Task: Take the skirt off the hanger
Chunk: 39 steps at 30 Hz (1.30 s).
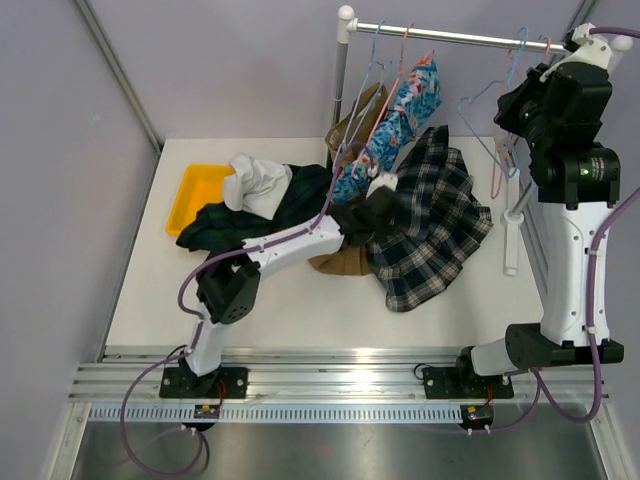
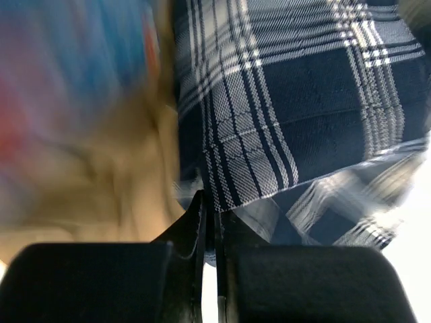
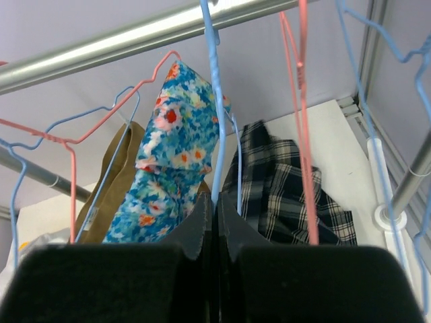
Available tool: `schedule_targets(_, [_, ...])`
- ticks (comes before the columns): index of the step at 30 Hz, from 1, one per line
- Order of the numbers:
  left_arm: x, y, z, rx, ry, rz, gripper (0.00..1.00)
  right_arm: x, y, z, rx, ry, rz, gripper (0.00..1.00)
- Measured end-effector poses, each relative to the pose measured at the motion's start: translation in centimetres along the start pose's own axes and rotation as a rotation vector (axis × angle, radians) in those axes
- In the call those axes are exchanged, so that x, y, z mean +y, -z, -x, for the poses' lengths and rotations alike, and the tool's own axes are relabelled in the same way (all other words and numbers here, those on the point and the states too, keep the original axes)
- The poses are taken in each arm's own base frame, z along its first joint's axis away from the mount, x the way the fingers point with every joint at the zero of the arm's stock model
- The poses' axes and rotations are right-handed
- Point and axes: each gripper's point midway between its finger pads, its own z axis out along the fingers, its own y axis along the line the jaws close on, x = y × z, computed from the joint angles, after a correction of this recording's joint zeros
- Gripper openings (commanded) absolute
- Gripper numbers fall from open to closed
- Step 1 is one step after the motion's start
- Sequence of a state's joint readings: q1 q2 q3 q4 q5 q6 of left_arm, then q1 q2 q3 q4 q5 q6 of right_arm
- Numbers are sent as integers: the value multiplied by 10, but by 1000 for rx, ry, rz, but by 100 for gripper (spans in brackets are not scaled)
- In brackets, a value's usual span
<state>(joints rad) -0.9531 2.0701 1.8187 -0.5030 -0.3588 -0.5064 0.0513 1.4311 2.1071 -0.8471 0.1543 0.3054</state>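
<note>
The tan skirt (image 1: 358, 120) hangs from a light-blue hanger (image 3: 108, 168) at the left of the rail, and its lower part lies on the table (image 1: 340, 263). It also shows in the right wrist view (image 3: 111, 182) and, blurred, in the left wrist view (image 2: 101, 175). My left gripper (image 1: 385, 205) is low between the tan cloth and a navy-and-white plaid garment (image 2: 289, 101). Its jaws (image 2: 209, 202) are shut on the plaid hem. My right gripper (image 1: 508, 108) is up by the rail, shut (image 3: 215, 198) on another light-blue hanger wire (image 3: 214, 128).
A blue floral garment (image 1: 405, 115) hangs beside the tan skirt. Pink hangers (image 3: 303, 121) hang on the metal rail (image 1: 450, 37). A yellow tray (image 1: 195, 195), a white cloth (image 1: 255, 182) and a dark green tartan garment (image 1: 225, 225) lie at the left. The rack's white post (image 1: 512, 240) stands at the right.
</note>
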Motion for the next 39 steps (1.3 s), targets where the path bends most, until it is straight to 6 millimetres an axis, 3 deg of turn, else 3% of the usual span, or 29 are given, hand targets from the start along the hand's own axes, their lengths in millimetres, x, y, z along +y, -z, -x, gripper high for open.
schedule_targets(3, [12, 17, -73, 120, -83, 39, 0, -4, -13, -1, -6, 8, -24, 0])
schedule_targets(6, [2, 72, -127, 177, -219, 38, 0, -12, -26, -12, 5, 17, -51, 0])
schedule_targets(8, [-16, 117, -135, 157, -273, -9, 0, -17, -34, -20, 12, 23, -65, 0])
schedule_targets(10, [-27, 169, -126, 100, -290, -63, 0, -19, -40, -25, 13, 28, -71, 0])
schedule_targets(12, [-14, 212, -105, 44, -266, -69, 0, -23, -42, -28, 12, 34, -81, 0])
schedule_targets(14, [15, 243, -72, -31, -216, -25, 0, -25, -39, -28, 5, 37, -88, 0])
schedule_targets(16, [48, 268, -42, -103, -171, 31, 0, -27, -35, -28, -2, 39, -93, 0])
schedule_targets(18, [78, 284, -16, -161, -132, 74, 0, -29, -30, -27, -7, 39, -96, 8])
schedule_targets(21, [123, 293, 13, -212, -90, 157, 0, -34, -26, -25, -16, 37, -119, 64])
schedule_targets(23, [151, 297, 33, -233, -86, 230, 0, -38, -24, -26, -17, 40, -135, 94])
schedule_targets(24, [160, 299, 44, -242, -90, 256, 0, -40, -23, -29, -14, 41, -143, 99])
schedule_targets(29, [193, 318, 124, -336, -74, 335, 0, -48, -15, -42, 7, 55, -159, 99])
schedule_targets(36, [242, 353, 254, -650, 33, 405, 0, -50, -4, -43, -4, 49, -155, 99])
schedule_targets(39, [270, 352, 280, -736, 32, 470, 0, -49, 2, -41, -17, 40, -149, 99])
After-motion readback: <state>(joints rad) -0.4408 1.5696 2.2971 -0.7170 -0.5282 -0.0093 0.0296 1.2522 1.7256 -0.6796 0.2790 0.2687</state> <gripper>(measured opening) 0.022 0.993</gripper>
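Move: Some 35 cm to the left of the left hand, about 5 cm farther out and 13 cm below, is the middle of the orange basket, whose green cloth and white cloth lie about 30 cm left, 4 and 10 cm out. From the left hand the floral garment hangs about 12 cm ahead, level sideways and 12 cm up. The rail is roughly 8 cm ahead of the right hand, 2 cm right and 6 cm above; a red hanger hangs 4 cm ahead, 4 cm right. Keeping its pinch on the plaid skirt, already off its hanger, the left hand pulls back some 20 cm with a small dip, then sweeps left, up and forward until high over the orange basket, about 40 cm above its start, tipping fingers-up and turning counter-clockwise. The right hand eases forward and down, opens wide to let go of the blue hanger, and draws back. ##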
